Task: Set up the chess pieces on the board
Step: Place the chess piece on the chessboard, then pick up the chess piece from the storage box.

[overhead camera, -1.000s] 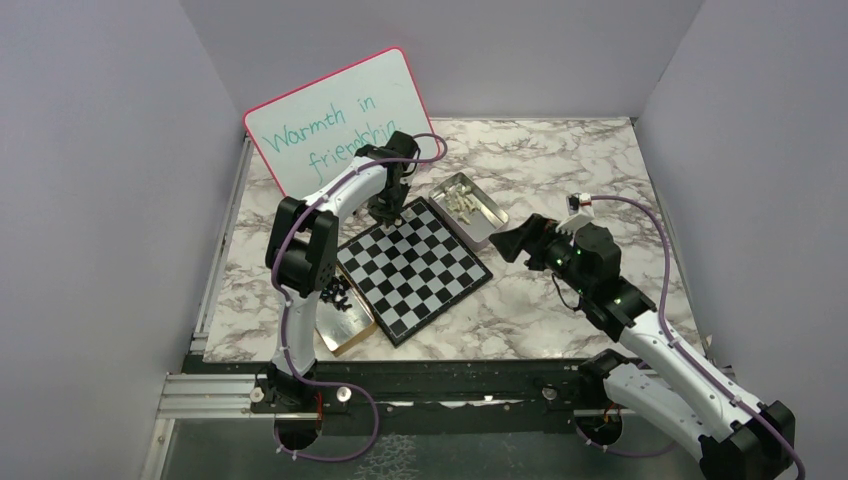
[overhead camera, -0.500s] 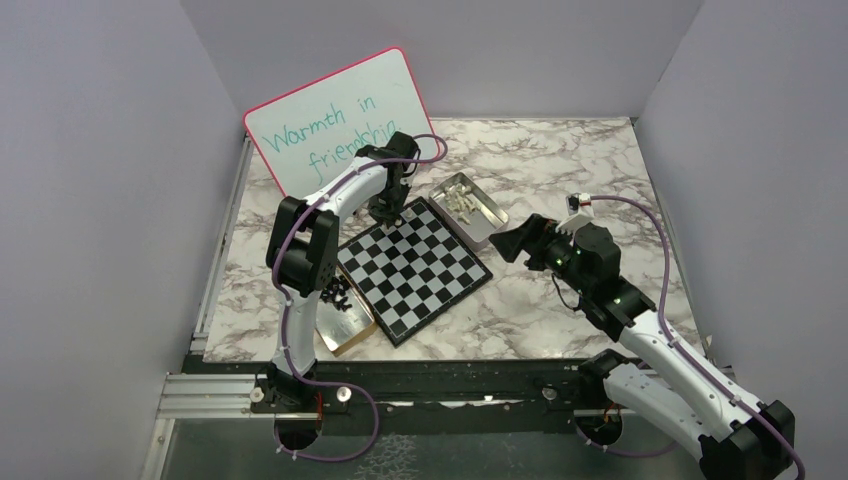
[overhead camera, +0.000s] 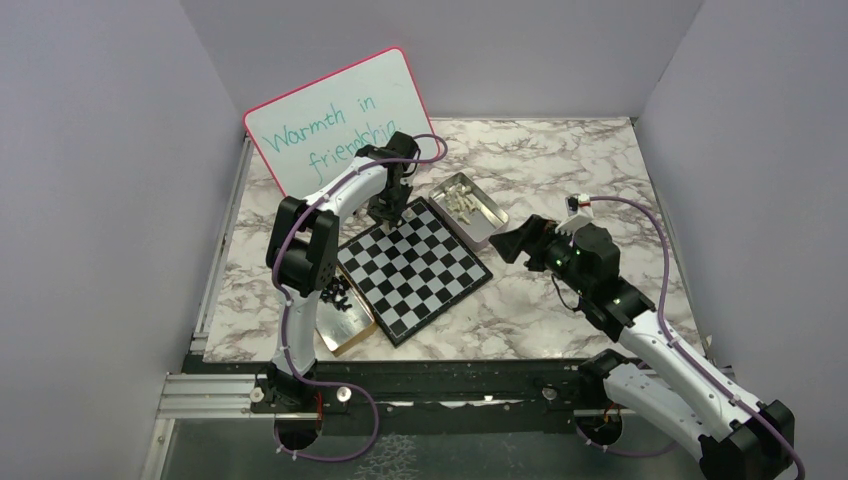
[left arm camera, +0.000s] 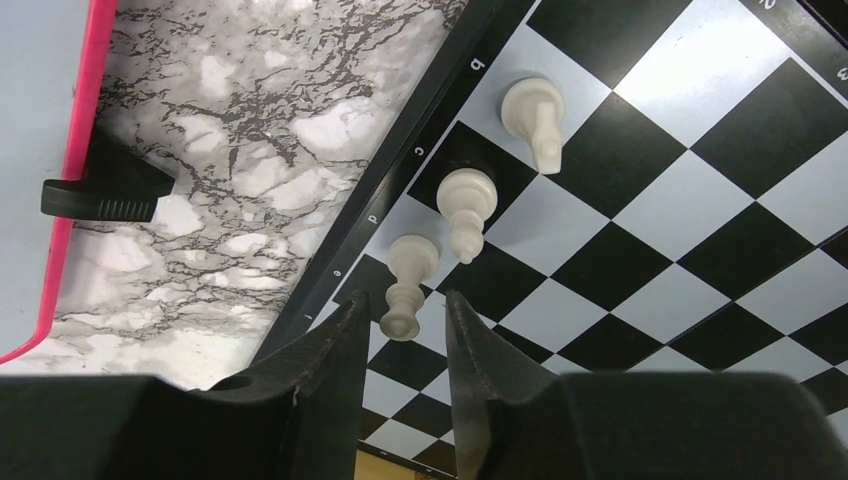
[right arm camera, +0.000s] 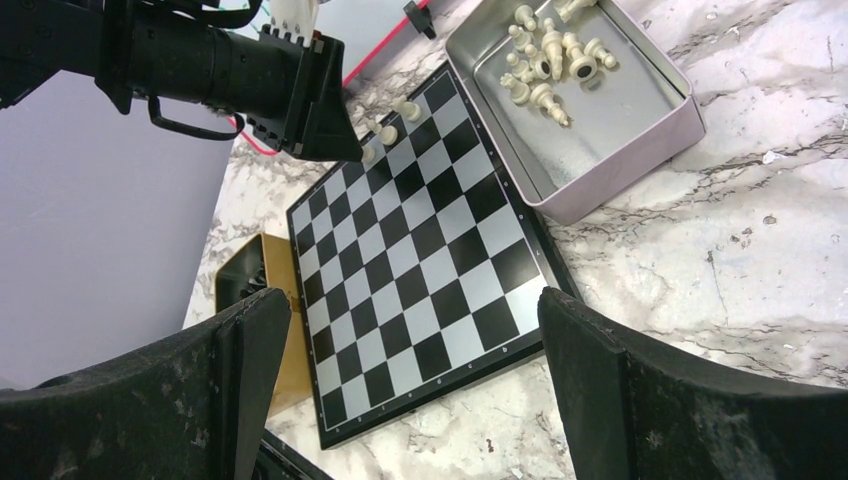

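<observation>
The board (overhead camera: 410,268) lies at mid-table, black and white chequers. Three cream-white chess pieces stand in a row along its far-left edge: one (left arm camera: 543,120), a second (left arm camera: 466,205) and a third (left arm camera: 405,280). My left gripper (left arm camera: 405,300) hovers over that third piece, jaws slightly open, with a gap on each side of its top. In the top view the left gripper (overhead camera: 385,213) is at the board's far corner. My right gripper (overhead camera: 512,243) hangs wide open and empty to the right of the board (right arm camera: 420,260).
A silver tin (right arm camera: 575,100) at the board's far right holds several white pieces (right arm camera: 545,60). A gold tin (overhead camera: 340,318) near the board's left side holds black pieces (overhead camera: 337,291). A pink-rimmed whiteboard (overhead camera: 340,120) leans at the back left.
The left jaws have spread a little, letting go of the white piece that stands on the board. Both arms have stayed in place.
</observation>
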Action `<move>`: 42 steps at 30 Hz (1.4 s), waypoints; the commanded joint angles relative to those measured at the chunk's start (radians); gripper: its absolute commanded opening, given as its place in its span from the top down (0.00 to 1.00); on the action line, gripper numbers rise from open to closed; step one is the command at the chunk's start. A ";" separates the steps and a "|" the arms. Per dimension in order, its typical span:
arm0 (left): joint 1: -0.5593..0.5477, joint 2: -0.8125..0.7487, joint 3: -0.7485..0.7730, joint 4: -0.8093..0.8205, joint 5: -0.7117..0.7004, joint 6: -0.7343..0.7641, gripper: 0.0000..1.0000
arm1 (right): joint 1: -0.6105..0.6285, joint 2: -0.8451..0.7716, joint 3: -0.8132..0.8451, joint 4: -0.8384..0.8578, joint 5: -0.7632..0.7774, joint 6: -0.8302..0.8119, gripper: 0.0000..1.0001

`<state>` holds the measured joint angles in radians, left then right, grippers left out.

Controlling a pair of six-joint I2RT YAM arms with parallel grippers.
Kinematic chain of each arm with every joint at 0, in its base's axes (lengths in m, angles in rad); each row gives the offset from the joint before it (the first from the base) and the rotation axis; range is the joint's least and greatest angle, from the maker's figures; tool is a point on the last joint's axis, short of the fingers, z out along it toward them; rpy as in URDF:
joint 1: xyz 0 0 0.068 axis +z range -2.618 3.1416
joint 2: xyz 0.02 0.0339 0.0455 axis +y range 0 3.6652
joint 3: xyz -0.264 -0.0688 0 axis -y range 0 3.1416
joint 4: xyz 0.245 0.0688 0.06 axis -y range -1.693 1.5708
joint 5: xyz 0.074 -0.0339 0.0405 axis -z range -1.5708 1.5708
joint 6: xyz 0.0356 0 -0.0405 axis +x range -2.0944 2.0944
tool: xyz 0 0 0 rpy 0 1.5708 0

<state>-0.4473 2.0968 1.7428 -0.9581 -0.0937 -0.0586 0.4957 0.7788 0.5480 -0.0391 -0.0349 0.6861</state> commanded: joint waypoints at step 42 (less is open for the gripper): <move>0.050 -0.920 -0.751 0.493 0.085 -0.166 0.01 | -0.003 0.678 0.505 -0.103 0.220 -0.391 0.42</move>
<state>-0.4019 1.2602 1.0435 -0.5526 -0.0048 -0.2039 0.4953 1.3441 0.9638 -0.1627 0.1413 0.4118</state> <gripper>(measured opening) 0.990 0.657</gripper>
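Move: The left fingers are still around the head of the tall white piece on the board, its middle about 2 cm straight below them; the bishop stands some 2 cm farther out and 2 cm to the right, the knight about 4 cm out and 4 cm right. From the right hand, the loose white pieces lie about 19 cm ahead, 8 cm left and 18 cm down; the board's middle is roughly 3 cm ahead, 19 cm left and 19 cm down. The left fingers, already loosening, open wide and come free of the tall white piece. That hand lifts about 17 cm, easing right, then backs off leftward and partway down, tilting to point more forward and right. Starting later, the right hand reaches some 10 cm forward towards the white pieces in the tray, sinking slightly and rolling left side down, its fingers narrowing to about two thirds. ##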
